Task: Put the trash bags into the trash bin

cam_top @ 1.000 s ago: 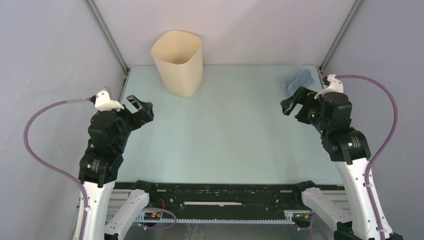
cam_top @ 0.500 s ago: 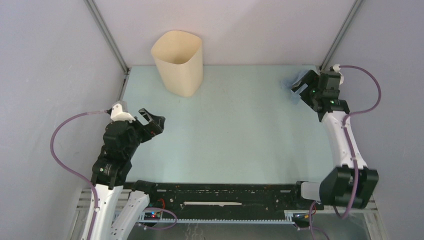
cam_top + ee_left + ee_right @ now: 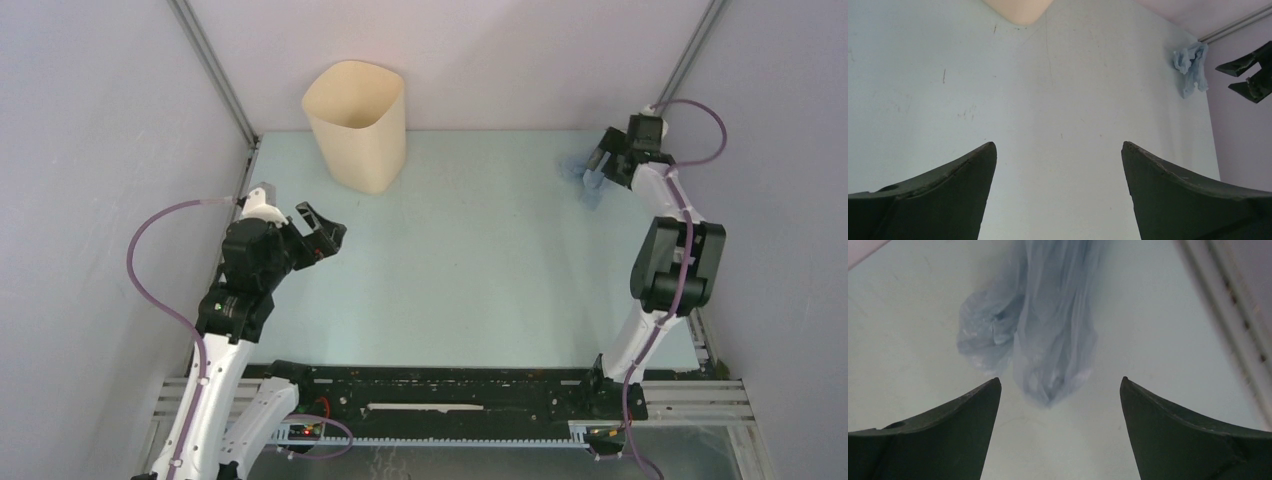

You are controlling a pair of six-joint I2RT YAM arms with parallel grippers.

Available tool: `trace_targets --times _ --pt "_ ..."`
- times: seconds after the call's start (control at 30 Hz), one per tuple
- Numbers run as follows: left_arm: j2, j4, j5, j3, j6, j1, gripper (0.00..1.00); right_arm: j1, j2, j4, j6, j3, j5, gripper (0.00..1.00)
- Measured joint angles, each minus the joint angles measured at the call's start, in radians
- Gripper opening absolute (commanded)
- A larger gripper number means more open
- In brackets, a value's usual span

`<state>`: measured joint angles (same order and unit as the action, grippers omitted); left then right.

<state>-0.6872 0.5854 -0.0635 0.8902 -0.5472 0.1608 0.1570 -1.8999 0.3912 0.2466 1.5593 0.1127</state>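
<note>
The cream-beige trash bin (image 3: pixel 356 124) stands upright at the back left of the table; its base shows in the left wrist view (image 3: pixel 1018 9). The pale-blue trash bag (image 3: pixel 581 170) lies crumpled at the back right corner and also shows in the left wrist view (image 3: pixel 1191 66). In the right wrist view the bag (image 3: pixel 1043 330) lies just ahead of the open jaws. My right gripper (image 3: pixel 603 162) is open and hovers over the bag without holding it. My left gripper (image 3: pixel 325 230) is open and empty, over the left side of the table, in front of the bin.
Grey enclosure walls with metal corner posts (image 3: pixel 215 70) close in the pale-green table (image 3: pixel 450 260). A metal rail (image 3: pixel 1228 315) runs along the table's right edge close to the bag. A black rail (image 3: pixel 440 385) lies along the near edge.
My right arm has stretched out to the back right corner and now hovers over the bag. My left gripper has moved right and slightly down the view.
</note>
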Motion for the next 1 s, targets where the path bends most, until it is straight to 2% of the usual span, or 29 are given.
trace_targets --times 0.23,0.3,0.4,0.53,0.67,0.77,0.83,1.0 --pt "-0.028 0.046 0.020 0.049 0.061 -0.003 1.00 -0.116 -0.075 0.019 -0.254 0.061 0.176 0.94" --pt "-0.040 0.055 0.067 0.072 0.069 -0.004 1.00 -0.138 -0.103 0.031 -0.305 0.075 0.205 0.89" --pt "-0.037 0.077 0.160 0.092 0.070 -0.006 1.00 -0.143 -0.153 0.060 -0.342 0.114 0.252 0.76" --pt "-0.040 0.089 0.201 0.117 0.080 -0.009 1.00 -0.134 -0.230 0.100 -0.367 0.204 0.302 0.70" --pt "-0.041 0.093 0.227 0.128 0.086 -0.009 1.00 -0.133 -0.253 0.129 -0.372 0.222 0.359 0.64" --pt "-0.038 0.105 0.247 0.128 0.090 -0.009 1.00 -0.135 -0.253 0.147 -0.371 0.220 0.377 0.63" --pt "-0.032 0.113 0.253 0.128 0.097 -0.010 1.00 -0.139 -0.253 0.145 -0.370 0.213 0.377 0.53" --pt "-0.009 0.120 0.251 0.128 0.105 -0.010 1.00 -0.148 -0.253 0.173 -0.340 0.203 0.377 0.04"
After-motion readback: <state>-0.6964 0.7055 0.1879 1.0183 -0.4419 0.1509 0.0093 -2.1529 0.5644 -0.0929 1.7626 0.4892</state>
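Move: The blue trash bag lies crumpled under my open right hand, its middle about 9 cm below, some 3 cm ahead and 1 cm to the left. The table's right rail runs about 12 cm to the right of this hand, level with it. The bin stands roughly 57 cm to its left and 6 cm farther out. From my left hand the bag is some 28 cm ahead, 60 cm to the right and 21 cm down. I sink my right hand about 5 cm onto the bag, drifting out and back a couple of centimetres, while the wrist tips the fingers steeper and rolls its left side down, some 35 degrees in all. The wide fingers close to about a third around a narrow strand of the bag. Meanwhile my left hand, open and empty, swings about 5 cm left and slightly up, away from the bag. ##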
